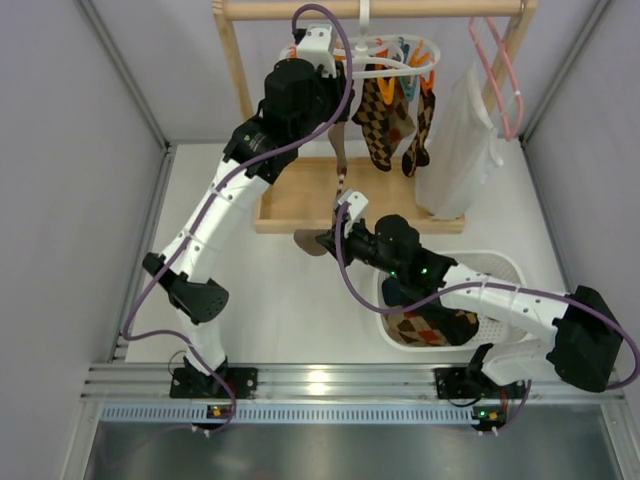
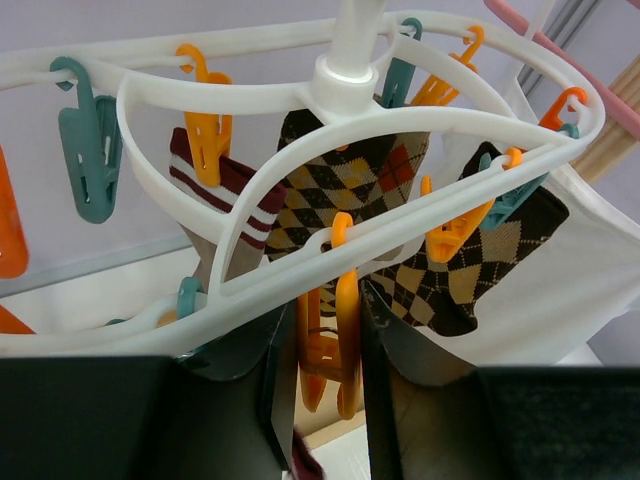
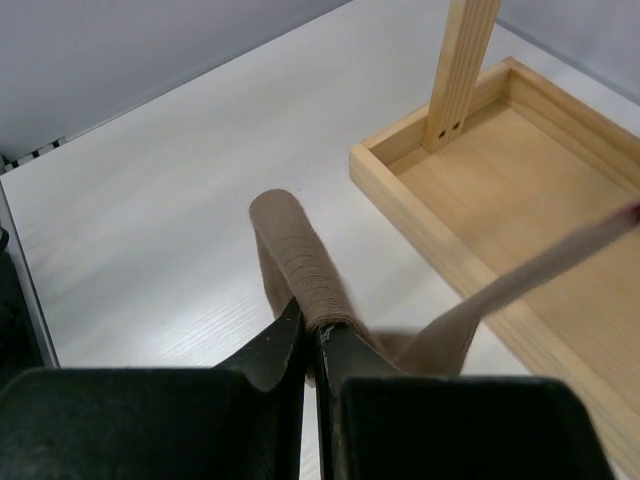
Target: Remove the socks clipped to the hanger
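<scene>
The white oval hanger [image 1: 388, 68] [image 2: 250, 40] hangs from the wooden rack with orange and teal clips. Argyle socks [image 1: 378, 120] [image 2: 340, 190] and a tan sock with maroon and white stripes [image 2: 225, 210] are clipped to it. My left gripper [image 1: 340, 70] [image 2: 322, 335] is up at the ring, with both jaws pressed against an orange clip [image 2: 345, 300]. A striped tan sock [image 1: 340, 175] [image 3: 300, 260] stretches from under that clip down to my right gripper [image 1: 335, 228] [image 3: 310, 325], which is shut on its cuff. Whether the clip still holds the sock is hidden.
The wooden rack [image 1: 370, 8] stands on a wooden tray base [image 1: 300, 205] [image 3: 480, 200]. A white garment [image 1: 460, 150] hangs on a pink wire hanger [image 1: 500, 70] at the right. A white basket [image 1: 500, 262] with socks [image 1: 430, 325] in it sits under the right arm.
</scene>
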Tool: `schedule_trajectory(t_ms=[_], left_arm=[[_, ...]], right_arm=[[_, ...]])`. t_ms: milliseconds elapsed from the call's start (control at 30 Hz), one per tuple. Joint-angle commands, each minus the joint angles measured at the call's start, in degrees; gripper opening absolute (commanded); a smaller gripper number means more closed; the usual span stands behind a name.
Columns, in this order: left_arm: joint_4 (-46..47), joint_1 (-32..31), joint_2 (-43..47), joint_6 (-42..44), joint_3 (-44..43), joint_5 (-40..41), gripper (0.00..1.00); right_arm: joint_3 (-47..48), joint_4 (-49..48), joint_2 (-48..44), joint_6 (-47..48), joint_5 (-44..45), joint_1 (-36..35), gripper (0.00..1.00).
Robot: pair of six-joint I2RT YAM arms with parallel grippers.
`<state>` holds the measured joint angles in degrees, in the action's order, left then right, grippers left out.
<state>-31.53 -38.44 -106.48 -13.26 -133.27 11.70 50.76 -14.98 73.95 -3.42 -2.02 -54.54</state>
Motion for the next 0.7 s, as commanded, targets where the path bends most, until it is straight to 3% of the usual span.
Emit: schedule_trajectory(t_ms=[0, 100, 167, 267, 467, 567, 667], left_arm=[[5.2, -0.1, 1.3, 0.7, 0.2, -0.4, 0.04], [5.2, -0.1, 2.5, 0.7, 1.9, -0.8, 0.04], [5.2, -0.1, 4.5, 0.5, 3.2, -1.1, 0.13], [5.2, -0.1, 7.1, 0.1, 6.4, -0.4, 0.13], [5.2, 0.0, 13.5, -0.3, 12.0, 5.4, 0.20], [5.2, 0.2, 15.9, -0.3, 14.4, 5.5, 0.37], [5.2, 0.3, 18.6, -0.8, 17.2, 0.8, 0.61]], right_arm=[[-2.3, -2.6, -2.8, -0.6, -1.0, -0.8, 0.00], [-3.8, -0.9, -6.0, -1.7, 0.4, -0.7, 0.00], [-5.6, 1.0, -9.0, -3.5, 1.7, -0.7, 0.00], [-5.4, 10.2, -15.8, -6.0, 6.7, -0.7, 0.00], [0.7, 38.2, -26.0, -11.1, 18.2, -0.7, 0.00], [5.9, 50.1, -27.9, -12.8, 21.9, -0.7, 0.00], [9.3, 56.5, -30.0, -13.8, 24.4, -0.7, 0.00]])
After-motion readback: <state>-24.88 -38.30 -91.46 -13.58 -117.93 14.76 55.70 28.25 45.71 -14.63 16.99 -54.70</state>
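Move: The left fingers are still closed on an orange clip at the hanger's near rim; the checkered socks hang about 9 cm beyond it, 7 cm to the right and a little lower, and the hanger's hub is roughly 10 cm ahead, 5 cm right. The right hand holds the beige striped-cuff sock; from there the white basket lies some 28 cm right, 3 cm back and 22 cm below, and the rack's wooden base about 25 cm ahead, 9 cm right. Down a couple of centimetres first, then in a quickening sweep to the right of some 15 cm, a little back and rising, the right hand carries the pinched beige sock towards the basket, turning about 20 degrees clockwise. The left hand holds the clip a moment longer, then draws off back, left and up, 4 to 5 cm each way, opening its fingers and letting go of the clip. ##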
